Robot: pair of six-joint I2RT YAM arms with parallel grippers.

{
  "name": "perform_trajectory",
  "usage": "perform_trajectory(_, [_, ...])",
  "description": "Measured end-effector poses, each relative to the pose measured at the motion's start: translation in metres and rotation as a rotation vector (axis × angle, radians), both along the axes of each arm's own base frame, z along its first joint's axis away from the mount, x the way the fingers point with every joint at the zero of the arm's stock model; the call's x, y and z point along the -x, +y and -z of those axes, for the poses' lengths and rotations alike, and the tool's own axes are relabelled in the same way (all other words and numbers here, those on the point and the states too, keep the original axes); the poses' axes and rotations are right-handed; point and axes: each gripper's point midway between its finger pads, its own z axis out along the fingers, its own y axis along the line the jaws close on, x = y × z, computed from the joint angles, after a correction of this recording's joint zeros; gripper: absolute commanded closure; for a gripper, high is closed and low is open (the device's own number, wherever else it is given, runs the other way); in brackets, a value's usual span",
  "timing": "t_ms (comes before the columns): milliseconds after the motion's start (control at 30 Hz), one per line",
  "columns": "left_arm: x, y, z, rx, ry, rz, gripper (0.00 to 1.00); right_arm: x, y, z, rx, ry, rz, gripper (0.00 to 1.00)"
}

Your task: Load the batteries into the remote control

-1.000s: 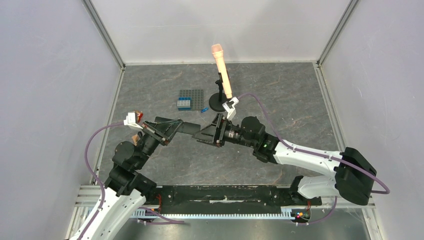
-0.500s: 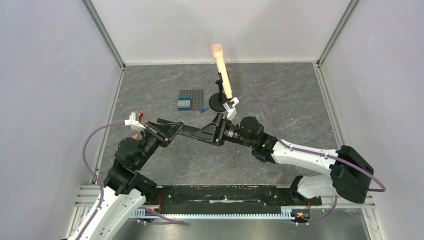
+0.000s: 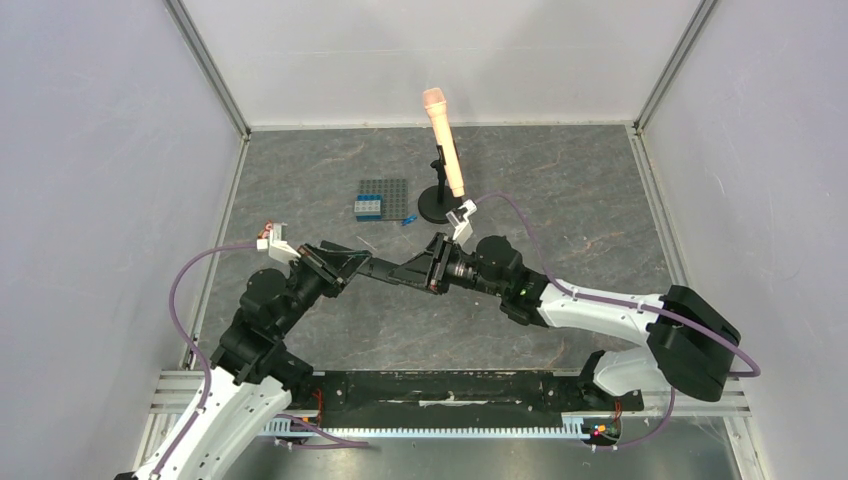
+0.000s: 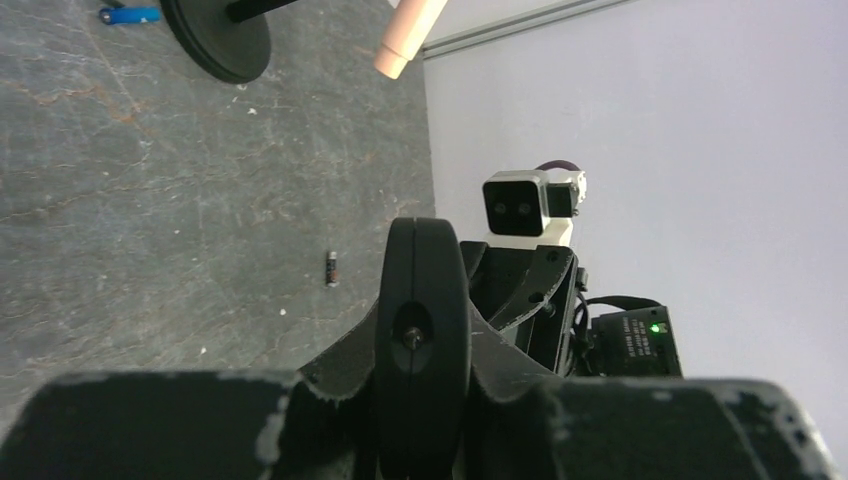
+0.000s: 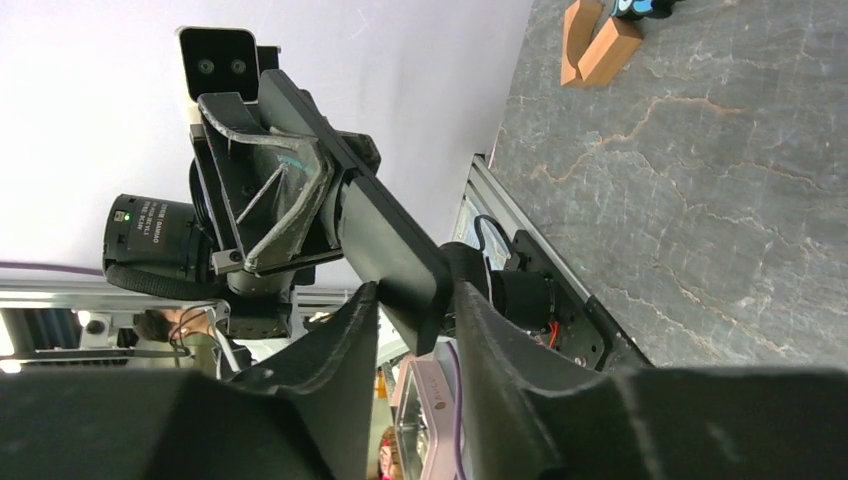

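The remote control [image 3: 385, 268], a slim black bar, hangs in the air between both arms. My left gripper [image 3: 345, 263] is shut on its left end. In the left wrist view the remote control [image 4: 422, 310] shows end on, wedged between the dark fingers [image 4: 300, 400]. My right gripper [image 5: 415, 320] is shut on the other end of the remote control [image 5: 385, 235], with a finger [image 5: 345, 370] against each side. One battery [image 4: 331, 268], tiny and dark with a pale tip, lies on the grey table below. I cannot see whether the remote's back cover is on.
A peach microphone [image 3: 443, 140] leans on a black stand [image 3: 435, 205] at the back. Left of it are a grey studded plate [image 3: 388, 192] with a blue brick [image 3: 368, 207] and a small blue piece [image 3: 408, 219]. Wooden blocks [image 5: 595, 45] lie near the left arm.
The left arm has lowered the remote a little. The right jaws, open wider before, have closed in on the remote's end.
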Motion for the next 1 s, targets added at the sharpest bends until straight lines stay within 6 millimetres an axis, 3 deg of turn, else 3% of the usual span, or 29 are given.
perform_trajectory(500, [-0.003,-0.003,0.015,-0.088,0.008,0.025,0.98,0.001,-0.008,0.011,0.014,0.028,-0.004,0.99])
perform_trajectory(733, [-0.008,-0.003,0.022,-0.208,-0.021,0.042,0.98,-0.002,-0.007,0.023,0.036,0.046,-0.012,1.0])
perform_trajectory(900, [-0.014,0.008,0.052,-0.361,0.025,0.02,0.98,-0.014,-0.01,0.025,0.033,0.053,0.011,1.0])
perform_trajectory(1000, [-0.015,0.011,0.058,-0.402,0.024,0.017,0.98,-0.022,-0.013,0.025,0.026,0.053,0.028,1.0])
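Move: Just left of the right hand point, about 2 cm off, a bit forward and level with it, is the battery cover on the right end of the remote control; from the left hand, which holds the remote, that cover lies roughly 6 cm right and 2 cm back. Down on the table, some 23 cm below the right hand, a small black battery lies 27 cm right and 11 cm ahead, and a blue battery straight ahead, about 30 cm out. Closing on the covered end of the remote, the right fingers pinch it while the hand eases down; late on they shut almost fully on the thin cover and carry it some 2 cm forward and slightly right, away from the remote. Keeping its grip on the remote, the left hand sinks about 6 cm, mostly late, rolling its left side up over 20 degrees. ##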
